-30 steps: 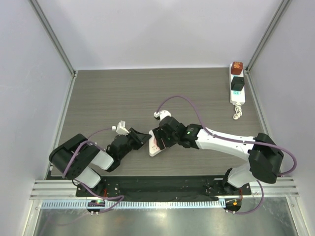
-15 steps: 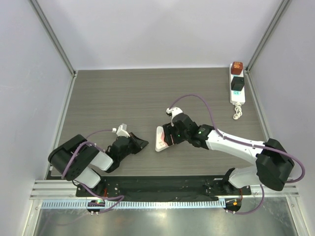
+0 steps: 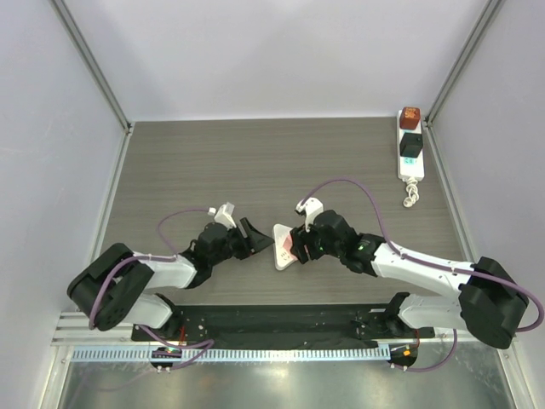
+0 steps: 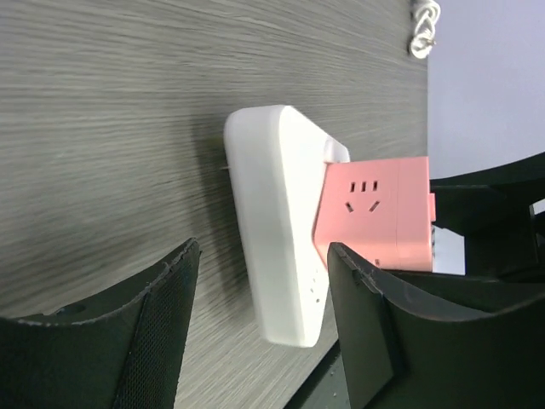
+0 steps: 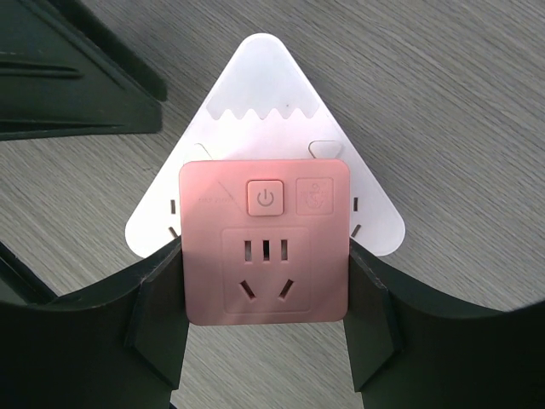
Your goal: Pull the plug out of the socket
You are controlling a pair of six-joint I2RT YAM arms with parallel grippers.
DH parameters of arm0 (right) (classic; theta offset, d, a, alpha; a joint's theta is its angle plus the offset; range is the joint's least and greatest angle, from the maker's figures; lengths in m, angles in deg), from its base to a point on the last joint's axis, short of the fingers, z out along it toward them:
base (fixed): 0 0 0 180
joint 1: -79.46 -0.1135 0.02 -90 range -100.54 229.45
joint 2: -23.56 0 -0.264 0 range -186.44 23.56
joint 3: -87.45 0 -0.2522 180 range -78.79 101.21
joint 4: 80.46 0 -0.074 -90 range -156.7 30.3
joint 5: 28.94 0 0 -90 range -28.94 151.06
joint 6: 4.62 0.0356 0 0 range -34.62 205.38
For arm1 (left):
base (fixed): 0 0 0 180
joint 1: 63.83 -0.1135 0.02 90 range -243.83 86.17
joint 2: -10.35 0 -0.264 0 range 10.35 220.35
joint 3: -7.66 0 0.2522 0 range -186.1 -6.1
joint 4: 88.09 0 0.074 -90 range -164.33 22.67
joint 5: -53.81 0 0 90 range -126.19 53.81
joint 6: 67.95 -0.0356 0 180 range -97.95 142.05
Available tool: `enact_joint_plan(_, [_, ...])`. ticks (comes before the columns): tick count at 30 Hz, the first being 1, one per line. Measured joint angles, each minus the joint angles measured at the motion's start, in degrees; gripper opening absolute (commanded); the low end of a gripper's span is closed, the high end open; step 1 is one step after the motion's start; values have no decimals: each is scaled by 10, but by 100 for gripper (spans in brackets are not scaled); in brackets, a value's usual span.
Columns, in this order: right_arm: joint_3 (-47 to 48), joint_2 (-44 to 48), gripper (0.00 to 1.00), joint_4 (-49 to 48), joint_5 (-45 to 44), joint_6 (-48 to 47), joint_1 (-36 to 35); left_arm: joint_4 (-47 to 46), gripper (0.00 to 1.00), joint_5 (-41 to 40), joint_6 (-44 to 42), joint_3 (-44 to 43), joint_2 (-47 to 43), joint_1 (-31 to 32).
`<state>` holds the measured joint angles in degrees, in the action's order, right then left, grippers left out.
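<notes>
A pink square plug (image 5: 266, 243) sits pushed into a white triangular plate (image 5: 264, 85) that is held above the table. My right gripper (image 5: 266, 256) is shut on the plug's two sides. My left gripper (image 4: 264, 250) is open, with its fingers standing either side of the plate's (image 4: 272, 213) near corner and gaps showing. From above, the plug (image 3: 290, 245) and plate (image 3: 281, 261) lie between the left gripper (image 3: 257, 238) and right gripper (image 3: 298, 244). The socket (image 3: 410, 162), a long white strip, lies at the far right edge, well away from both grippers.
On the strip stand an orange block (image 3: 410, 116) and a black block (image 3: 411, 145). Its knotted white cord (image 3: 411, 197) trails toward me. The enclosure's white walls and metal posts border the dark wood table (image 3: 213, 170).
My left gripper has opened and moved right up to the plate. The right gripper has carried the plug and plate a little right and nearer.
</notes>
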<state>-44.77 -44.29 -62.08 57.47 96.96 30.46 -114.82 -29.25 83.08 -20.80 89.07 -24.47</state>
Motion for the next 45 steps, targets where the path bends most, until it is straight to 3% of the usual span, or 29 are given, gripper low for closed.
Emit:
enact_joint_plan(5, [-6, 0, 1, -16, 19, -8, 0, -45, 63, 47, 14, -28, 93, 0])
enact_joint_plan(9, [-18, 7, 1, -30, 29, -12, 0, -135, 61, 72, 47, -39, 171, -1])
enact_joint_plan(14, [-30, 19, 1, -38, 39, -11, 0, -182, 52, 90, 68, -51, 215, -1])
enact_joint_plan(18, [-31, 19, 1, -40, 39, -9, 0, -191, 33, 96, 80, -53, 218, -1])
enact_joint_plan(22, [-31, 17, 2, -43, 36, -6, 0, -195, 5, 96, 85, -53, 217, -3])
enact_joint_plan(23, [-31, 16, 8, -45, 36, -5, 0, -194, 1, 95, 84, -53, 216, -3])
enact_joint_plan(26, [-31, 10, 20, -52, 38, -1, 0, -173, 0, 84, 74, -51, 198, -4])
enact_joint_plan(30, [-28, 1, 22, -64, 49, 16, 0, -97, 0, 44, 33, -51, 134, 5])
enact_joint_plan(31, [-26, -1, 20, -64, 52, 20, 0, -70, 0, 29, 24, -54, 116, 11])
enact_joint_plan(33, [-24, -2, 3, -63, 56, 29, 0, 0, 0, -18, -5, -69, 73, 30])
enact_joint_plan(34, [-24, -1, 1, -64, 57, 36, 0, 27, 0, -37, -16, -75, 58, 37])
enact_joint_plan(38, [-36, 4, 1, -87, 60, 66, 0, 85, 0, -86, -41, -86, 21, 54])
enact_joint_plan(45, [-123, 68, 1, -172, 57, 82, 0, 68, 0, -92, -52, -84, 26, 68])
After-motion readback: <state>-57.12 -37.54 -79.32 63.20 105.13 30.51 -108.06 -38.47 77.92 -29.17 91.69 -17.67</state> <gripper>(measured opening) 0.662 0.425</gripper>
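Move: The white triangular socket's middle lies about 6 cm right of my left hand point, 2 cm nearer my base and 2 cm lower, with its near edge facing my open left fingers. The pink plug in it sits on the far side, about 8 cm right and 3 cm back of that hand. My right hand already grips the plug; from there the socket is roughly 1 cm ahead, 2 cm left and 3 cm below, and my left gripper about 8 cm left and 3 cm ahead. I slide my open left hand some 4 cm right and 2 cm down over the socket's edge and pinch the white slab, then lift it nearly 3 cm and draw it a little back to the left, rolling the wrist some 15 degrees so its left side rises. My right hand keeps its grip on the pink plug, follows about 2 cm left, then eases right and back, rolling its left side up about 15 degrees. ##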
